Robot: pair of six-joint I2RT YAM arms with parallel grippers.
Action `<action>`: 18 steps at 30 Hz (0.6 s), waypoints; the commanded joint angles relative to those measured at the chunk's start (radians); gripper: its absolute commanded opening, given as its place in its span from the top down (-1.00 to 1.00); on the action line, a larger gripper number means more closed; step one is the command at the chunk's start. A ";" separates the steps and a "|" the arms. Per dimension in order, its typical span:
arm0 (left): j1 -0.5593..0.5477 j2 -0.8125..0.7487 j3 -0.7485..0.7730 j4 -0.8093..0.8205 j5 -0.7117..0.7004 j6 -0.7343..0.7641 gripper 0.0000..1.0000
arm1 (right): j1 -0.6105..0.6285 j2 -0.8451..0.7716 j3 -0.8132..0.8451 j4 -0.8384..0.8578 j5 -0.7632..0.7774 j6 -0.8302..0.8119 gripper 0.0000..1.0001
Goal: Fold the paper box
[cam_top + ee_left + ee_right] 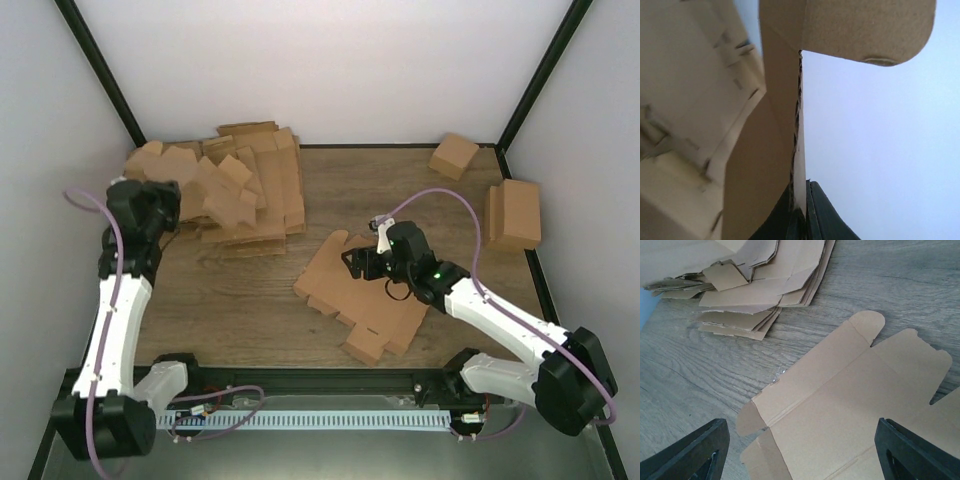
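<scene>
The paper box (350, 295) is a flat brown die-cut sheet with rounded tabs, lying on the wooden table near the middle; the right wrist view shows its creases and flaps (840, 405) close up. My right gripper (362, 260) hovers over the sheet's far part, open, its two fingers (690, 455) wide apart with only the sheet below them. My left gripper (178, 197) is at the left end of the pile of blanks (250, 190). It is shut on the thin edge of a cardboard blank (775, 150), which stands edge-on between the black fingertips (815, 210).
A small cube-like brown box (453, 155) sits at the back right. An assembled box (513, 213) lies against the right wall. White walls with black corner posts close in the table on three sides. The pile (755, 285) lies just beyond the sheet.
</scene>
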 commanded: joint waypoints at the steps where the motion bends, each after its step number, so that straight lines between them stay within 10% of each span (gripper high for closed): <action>1: 0.000 0.129 0.174 0.104 -0.029 0.000 0.93 | -0.004 -0.039 0.038 -0.021 0.016 -0.002 -0.65; 12: 0.072 0.428 0.323 0.148 -0.096 -0.042 0.86 | -0.004 -0.099 0.010 -0.080 0.063 0.014 -0.66; 13: 0.081 0.448 0.300 0.141 -0.097 -0.041 0.66 | -0.004 -0.104 0.005 -0.082 0.068 0.018 -0.67; 15: 0.093 0.492 0.277 0.044 -0.126 -0.037 -0.61 | -0.004 -0.100 -0.005 -0.088 0.069 0.023 -0.71; 16: 0.096 0.517 0.282 -0.041 -0.134 -0.018 -0.94 | -0.004 -0.092 -0.004 -0.097 0.066 0.029 -0.72; 18: 0.098 0.553 0.281 -0.135 -0.117 0.078 -1.00 | -0.004 -0.073 -0.006 -0.121 0.063 0.042 -0.73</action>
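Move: Out ahead of the left hand, which still pinches a flat paper box by its edge, the cardboard stack has its middle about 22 cm farther out, straight ahead and some 26 cm lower. The other flat box lies on the table roughly 42 cm to the left hand's right and 7 cm nearer the base, almost straight under the right hand. From the right hand the stack is about 30 cm ahead and 41 cm to the left, some 13 cm lower. Swinging the pinched flat box out over the stack, the left hand goes forward about 10 cm while rising some 8 cm, then drops quickly by about 12 cm and veers left. The wrist turns a little counter-clockwise and its fingers tip down as they spring open and let go of the box edge, still high above the table. ##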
